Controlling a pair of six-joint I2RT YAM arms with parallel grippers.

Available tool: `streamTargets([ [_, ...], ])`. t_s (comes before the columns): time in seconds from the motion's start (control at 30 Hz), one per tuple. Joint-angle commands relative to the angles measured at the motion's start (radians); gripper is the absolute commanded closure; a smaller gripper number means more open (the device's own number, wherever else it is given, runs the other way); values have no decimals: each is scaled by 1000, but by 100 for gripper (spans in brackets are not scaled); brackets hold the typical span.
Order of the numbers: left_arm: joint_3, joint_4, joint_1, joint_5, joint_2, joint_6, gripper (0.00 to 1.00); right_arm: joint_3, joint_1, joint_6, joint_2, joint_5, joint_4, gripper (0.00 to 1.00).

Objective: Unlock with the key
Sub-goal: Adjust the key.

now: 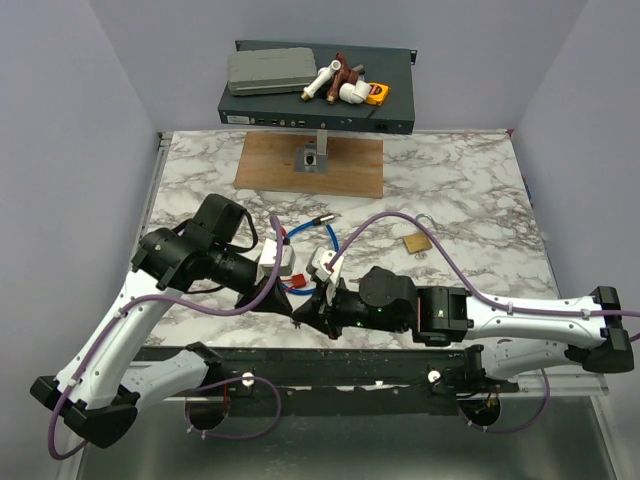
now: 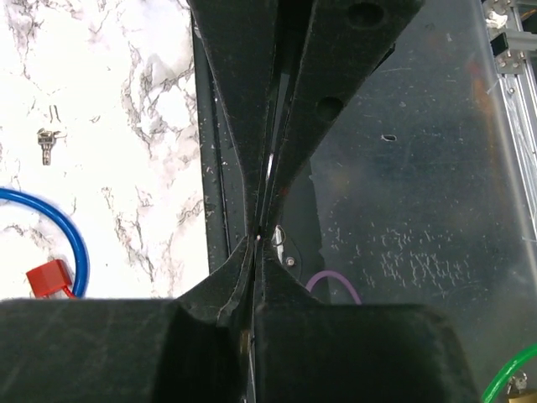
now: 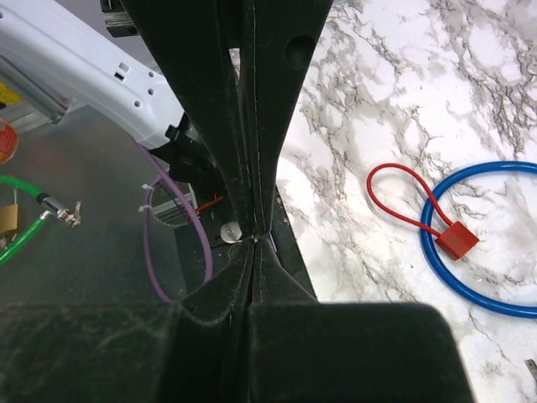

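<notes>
My two grippers meet tip to tip over the table's near edge. The left gripper (image 1: 293,312) (image 2: 258,245) is shut. The right gripper (image 1: 312,308) (image 3: 254,243) is shut too, its fingers pointing straight at the left one's. A thin sliver of silver metal, the key (image 2: 270,166) seen edge-on, runs between both pairs of pressed fingers. Most of it is hidden by the black pads. The brass padlock (image 1: 416,243) lies flat on the marble well to the right and further back, apart from both grippers.
A red loop strap (image 3: 401,198) with its red tag (image 3: 457,241) lies on the marble across the edge of a blue cable ring (image 3: 470,294). A small silver piece (image 2: 45,144) lies loose nearby. At the back stand a wooden board (image 1: 310,165) and a dark box (image 1: 318,90).
</notes>
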Motion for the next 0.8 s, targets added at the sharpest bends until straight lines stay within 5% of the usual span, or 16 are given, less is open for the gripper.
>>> streamTargets([
  [0.0,-18,38,-1,-56,-8,-17,100,29,-8,-16,6,-27,-16,99],
  [0.47,21,-32,-2,-67,18,8,100,23,-8,-25,-26,7,-27,98],
  [0.57,25,-26,-1,-49,8,6,100,19,-8,-8,-32,26,-16,76],
  [0.77,32,-22,-1,-39,6,-3,100,-59,-11,36,-107,64,97,58],
])
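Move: The key is at the tips of both shut grippers, which meet head-on: about 1 cm to the right of the left hand's point and about 1 cm to the left of the right hand's, level with both. From the left hand, the red tag lies on the table some 13 cm ahead, 1 cm left and 17 cm below. The blue cable loop's middle is about 18 cm ahead. A loose key lies about 13 cm ahead and 12 cm right, both equally low. The left hand keeps its shut fingers on the key and eases down about 1 cm and slightly forward, then stays there, while the right hand, still gripping the same key, gives way with it by about half a centimetre. Late on, the right fingers open to a bit under half and let go of the key, and that hand starts to draw off, rising about 1.5 cm with a slight shift to its right, away from the left fingertips. ##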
